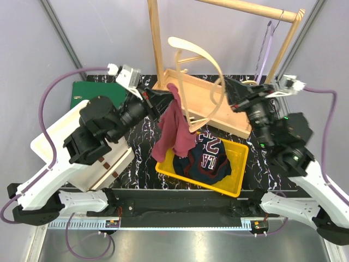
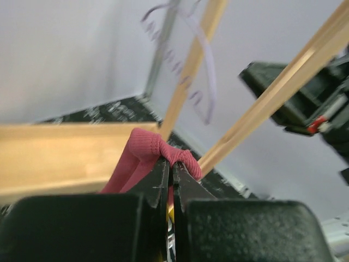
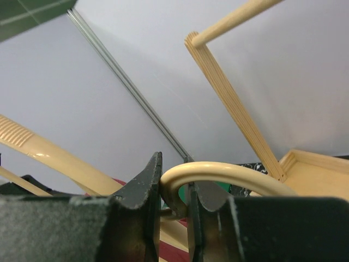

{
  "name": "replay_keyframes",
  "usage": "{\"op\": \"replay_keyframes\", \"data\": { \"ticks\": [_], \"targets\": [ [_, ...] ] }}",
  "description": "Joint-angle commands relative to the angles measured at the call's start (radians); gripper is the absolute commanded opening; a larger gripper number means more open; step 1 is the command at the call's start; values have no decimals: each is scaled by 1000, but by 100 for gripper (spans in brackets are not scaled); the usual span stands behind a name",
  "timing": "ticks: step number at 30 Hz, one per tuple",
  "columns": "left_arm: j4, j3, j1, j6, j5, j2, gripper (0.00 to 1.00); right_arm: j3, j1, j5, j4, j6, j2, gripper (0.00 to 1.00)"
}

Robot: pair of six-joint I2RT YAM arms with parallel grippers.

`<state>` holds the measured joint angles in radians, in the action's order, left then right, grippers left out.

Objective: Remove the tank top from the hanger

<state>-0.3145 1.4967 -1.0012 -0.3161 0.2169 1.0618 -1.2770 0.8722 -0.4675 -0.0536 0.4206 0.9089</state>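
Note:
The maroon tank top hangs in a bunch from my left gripper, its lower end reaching the yellow bin. In the left wrist view the jaws are closed on a folded strap of the tank top. The cream hanger is tilted upright above the wooden rack base; one of its arms runs down beside the cloth. My right gripper is shut on the hanger's curved hook, which sits between the jaws. A strip of maroon cloth shows below them.
A yellow bin at centre front holds a navy jersey. The wooden clothes rack stands behind, with a purple hanger on its rail. A green board and a white box lie at left.

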Motion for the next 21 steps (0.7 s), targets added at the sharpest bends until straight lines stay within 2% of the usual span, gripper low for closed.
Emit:
{"op": "replay_keyframes", "data": {
  "ticks": [1, 5, 8, 15, 21],
  "targets": [
    [100, 210, 1, 22, -281, 62, 0, -21, -4, -28, -19, -29, -155, 0],
    [103, 376, -1, -5, -405, 157, 0, -22, -4, -25, 23, -29, -229, 0],
    [106, 445, -1, -35, -451, 205, 0, -35, -4, -11, 81, -26, -263, 0],
    [141, 384, -1, -84, -475, 216, 0, -30, -4, -22, 115, -40, -303, 0],
    [140, 421, -1, -94, -496, 205, 0, -28, -4, -14, 124, -42, -297, 0]
  ]
}}
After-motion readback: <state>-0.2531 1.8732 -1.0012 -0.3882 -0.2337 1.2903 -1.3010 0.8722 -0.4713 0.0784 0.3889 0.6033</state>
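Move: The left hand pinches the red tank top, with the wooden hanger's middle about 6 cm to its right and near its height; the yellow tray lies some 45 cm below, about 5 cm ahead and 9 cm to the right. From the right hand, which grips the hanger's hook, the tank top's middle is about 12 cm left, 3 cm back and 12 cm lower. The purple hanger hangs roughly 25 cm ahead of the right hand, 17 cm right and a little lower. Up first, and quickly, the left hand lifts the pinched tank top about 12 cm while going some 6 cm back and 6 cm right, turning clockwise about 25 degrees, then sinks back a little. The right hand keeps its grip on the hook and sweeps the hanger some 10 cm right, 8 cm back and slightly up, away from the left hand, then nearly stops. ##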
